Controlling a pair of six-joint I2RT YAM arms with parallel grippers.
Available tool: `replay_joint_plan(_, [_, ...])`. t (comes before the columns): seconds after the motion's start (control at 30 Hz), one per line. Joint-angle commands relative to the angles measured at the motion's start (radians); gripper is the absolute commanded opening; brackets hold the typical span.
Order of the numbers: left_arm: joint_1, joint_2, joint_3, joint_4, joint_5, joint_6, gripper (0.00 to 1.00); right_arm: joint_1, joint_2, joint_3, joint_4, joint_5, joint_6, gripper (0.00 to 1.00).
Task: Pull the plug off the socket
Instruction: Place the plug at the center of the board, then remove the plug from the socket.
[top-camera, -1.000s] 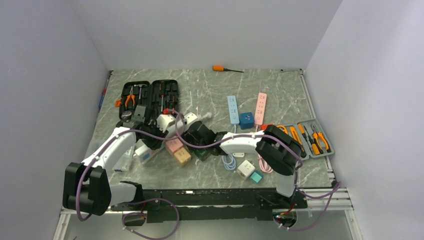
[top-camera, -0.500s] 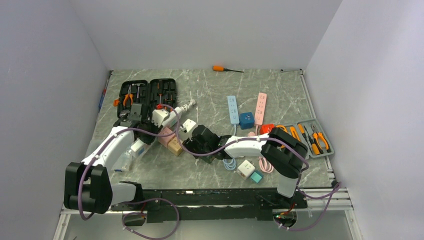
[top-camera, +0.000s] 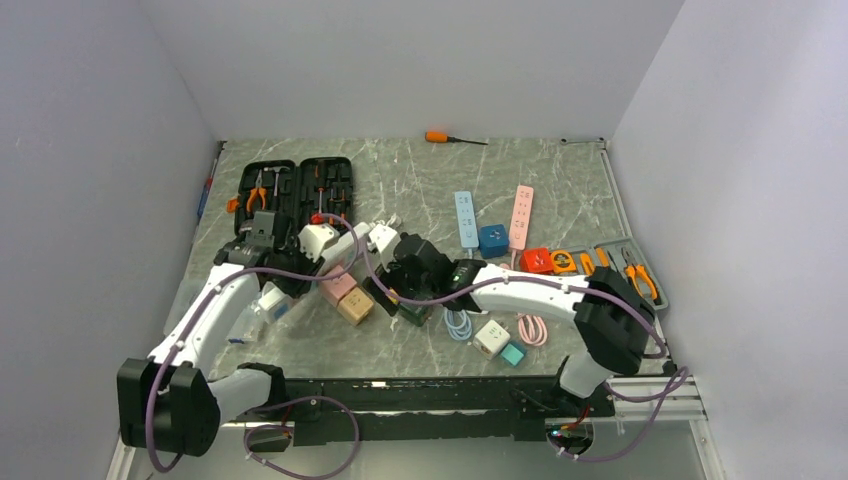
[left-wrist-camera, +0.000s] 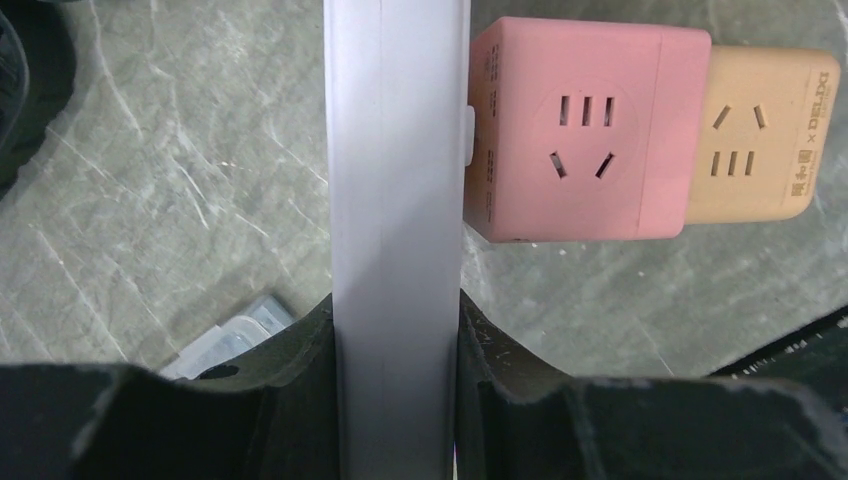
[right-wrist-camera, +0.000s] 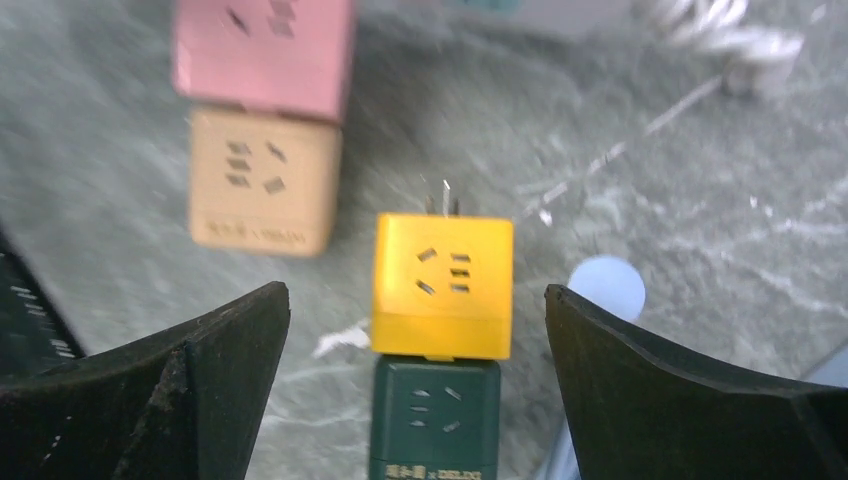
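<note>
My left gripper (left-wrist-camera: 395, 312) is shut on a white power strip (left-wrist-camera: 396, 180) that runs straight up the left wrist view. A pink cube socket (left-wrist-camera: 585, 130) sits against the strip's right side, with a tan cube socket (left-wrist-camera: 760, 125) joined to it. In the right wrist view a yellow cube plug (right-wrist-camera: 442, 285) lies on the table with its bare prongs pointing up the view and the tan cube (right-wrist-camera: 262, 180) to its left, a gap between them. A green cube (right-wrist-camera: 435, 420) is joined to the yellow one. My right gripper (right-wrist-camera: 415, 295) stands open over both, touching neither.
An open black tool case (top-camera: 298, 190) lies at the back left and a grey tool tray (top-camera: 620, 275) at the right. Blue (top-camera: 466, 218) and pink (top-camera: 521, 216) power strips, a blue cube (top-camera: 492, 240), coiled cables (top-camera: 458, 324) and small cubes (top-camera: 492, 338) crowd the middle. An orange screwdriver (top-camera: 445, 138) lies at the far edge.
My right gripper has opened and let go of the yellow and green cubes, which now lie apart from the tan cube. The left arm shifted the strip with the pink and tan cubes.
</note>
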Motion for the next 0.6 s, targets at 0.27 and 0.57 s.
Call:
replay_joint_plan(0.27, [-0.002,-0.154,0.046,-0.040,0.063,-0.046,0.00,0.100,0.085,0.121,0.256,-0.060,0.171,1.00])
replay_joint_plan(0.57, [-0.002,-0.186,0.045,-0.060,0.078,-0.049,0.00,0.145,0.228,0.211,0.318,0.026,0.168,1.00])
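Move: The pink plug, still in the white power strip my left hand grips, lies about 10 cm to the left of my open right hand, some 1 cm back and 3 cm lower. The tan plug joined to it is 6 cm left and 5 cm back; the loose yellow plug sits on the table about 6 cm almost straight below my right hand, with the green one 5 cm right and 4 cm back. From my left hand the pink plug is roughly 8 cm right and 2 cm back. Fingers kept wide open, I swing my right hand about 10 cm left from above the yellow plug towards the pink plug, arching up some 5 cm and then down again while drifting 3 cm back, my fingertips tilting up to the left by about 15 degrees. My left hand keeps its grip on the strip and draws it back nearly 3 cm and up 2 cm. ##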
